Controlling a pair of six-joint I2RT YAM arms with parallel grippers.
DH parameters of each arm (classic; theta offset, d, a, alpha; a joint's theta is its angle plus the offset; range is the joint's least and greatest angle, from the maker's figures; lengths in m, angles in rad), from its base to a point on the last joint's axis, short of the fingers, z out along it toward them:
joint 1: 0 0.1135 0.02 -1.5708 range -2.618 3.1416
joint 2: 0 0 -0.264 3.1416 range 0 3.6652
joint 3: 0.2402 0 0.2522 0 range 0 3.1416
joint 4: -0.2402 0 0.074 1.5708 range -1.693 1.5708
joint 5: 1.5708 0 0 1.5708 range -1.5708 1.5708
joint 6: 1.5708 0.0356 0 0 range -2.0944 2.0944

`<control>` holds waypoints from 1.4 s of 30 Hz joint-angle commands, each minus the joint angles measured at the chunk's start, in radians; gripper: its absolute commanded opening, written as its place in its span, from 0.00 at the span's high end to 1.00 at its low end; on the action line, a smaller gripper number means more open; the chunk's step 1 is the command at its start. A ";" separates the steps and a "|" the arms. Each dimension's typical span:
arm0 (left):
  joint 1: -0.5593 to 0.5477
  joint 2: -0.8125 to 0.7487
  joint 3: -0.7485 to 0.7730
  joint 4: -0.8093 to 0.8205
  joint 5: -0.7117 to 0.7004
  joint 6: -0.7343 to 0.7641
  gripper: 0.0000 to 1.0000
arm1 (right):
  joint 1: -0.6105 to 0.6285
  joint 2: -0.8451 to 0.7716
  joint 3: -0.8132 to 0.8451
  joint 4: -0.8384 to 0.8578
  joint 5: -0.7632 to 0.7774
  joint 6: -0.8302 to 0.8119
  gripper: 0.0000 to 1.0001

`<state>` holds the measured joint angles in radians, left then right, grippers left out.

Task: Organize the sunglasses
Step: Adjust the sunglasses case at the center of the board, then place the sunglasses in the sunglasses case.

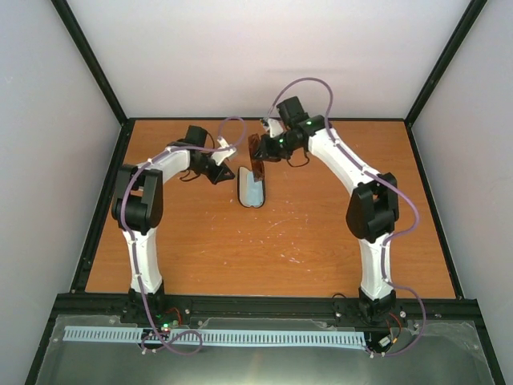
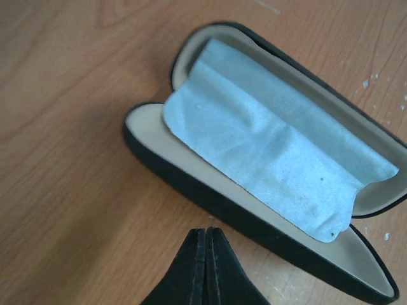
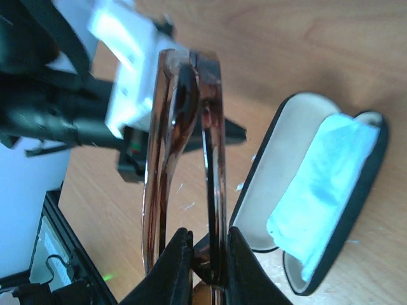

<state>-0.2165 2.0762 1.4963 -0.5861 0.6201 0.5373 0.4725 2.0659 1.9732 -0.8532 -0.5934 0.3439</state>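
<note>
The sunglasses [image 3: 213, 159], folded, with brown lenses and thin dark frame, hang in the air, and my right gripper [image 3: 210, 248] is shut on their frame. From above, the sunglasses [image 1: 258, 159] are held partly over the far end of the open black case [image 1: 252, 192]. The case [image 2: 210, 197] lies open on the table with a pale blue cloth [image 2: 273, 149] spread inside it. My left gripper [image 2: 205, 232] is shut and empty, its tip close to the case's near wall, not visibly touching it. In the top view the left gripper [image 1: 227, 175] sits just left of the case.
The wooden table [image 1: 321, 233] is boxed in by a black frame and white walls. My left arm [image 3: 63, 117] shows behind the sunglasses in the right wrist view. Both arms meet near the table's far middle.
</note>
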 commanded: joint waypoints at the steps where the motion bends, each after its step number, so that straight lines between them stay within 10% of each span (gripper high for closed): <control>1: 0.050 -0.073 -0.013 0.072 0.068 -0.091 0.99 | 0.045 0.067 -0.011 -0.041 -0.010 0.040 0.97; 42: 0.074 -0.110 -0.093 0.153 0.078 -0.132 0.99 | 0.095 0.352 0.167 -0.161 0.223 0.156 0.97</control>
<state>-0.1501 2.0071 1.4086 -0.4534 0.6781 0.4183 0.5579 2.3959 2.1044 -0.9871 -0.3973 0.4862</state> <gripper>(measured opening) 0.009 0.105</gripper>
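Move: The right hand, still gripping the sunglasses, has the middle of the open sunglasses case about 18 cm below it, some 3 cm to its left and 1 cm back. The cloth lies in the case about 2 cm left of this hand and 2 cm back. The left hand's closed fingertips are about 9 cm left of the right hand, 1 cm ahead and 14 cm lower. From the left hand, the case is some 6 cm right, 2 cm back and 4 cm below. Down onto the open case goes the right hand, sinking about 15 cm with the sunglasses firmly kept between its fingers; it swings slightly back and left on the way, then eases forward again at the bottom, its fingers tipping some 25 degrees further towards the table. Meanwhile the left hand, fingers still shut, backs off up and left from the case by about 3 cm and then nearly holds there. ##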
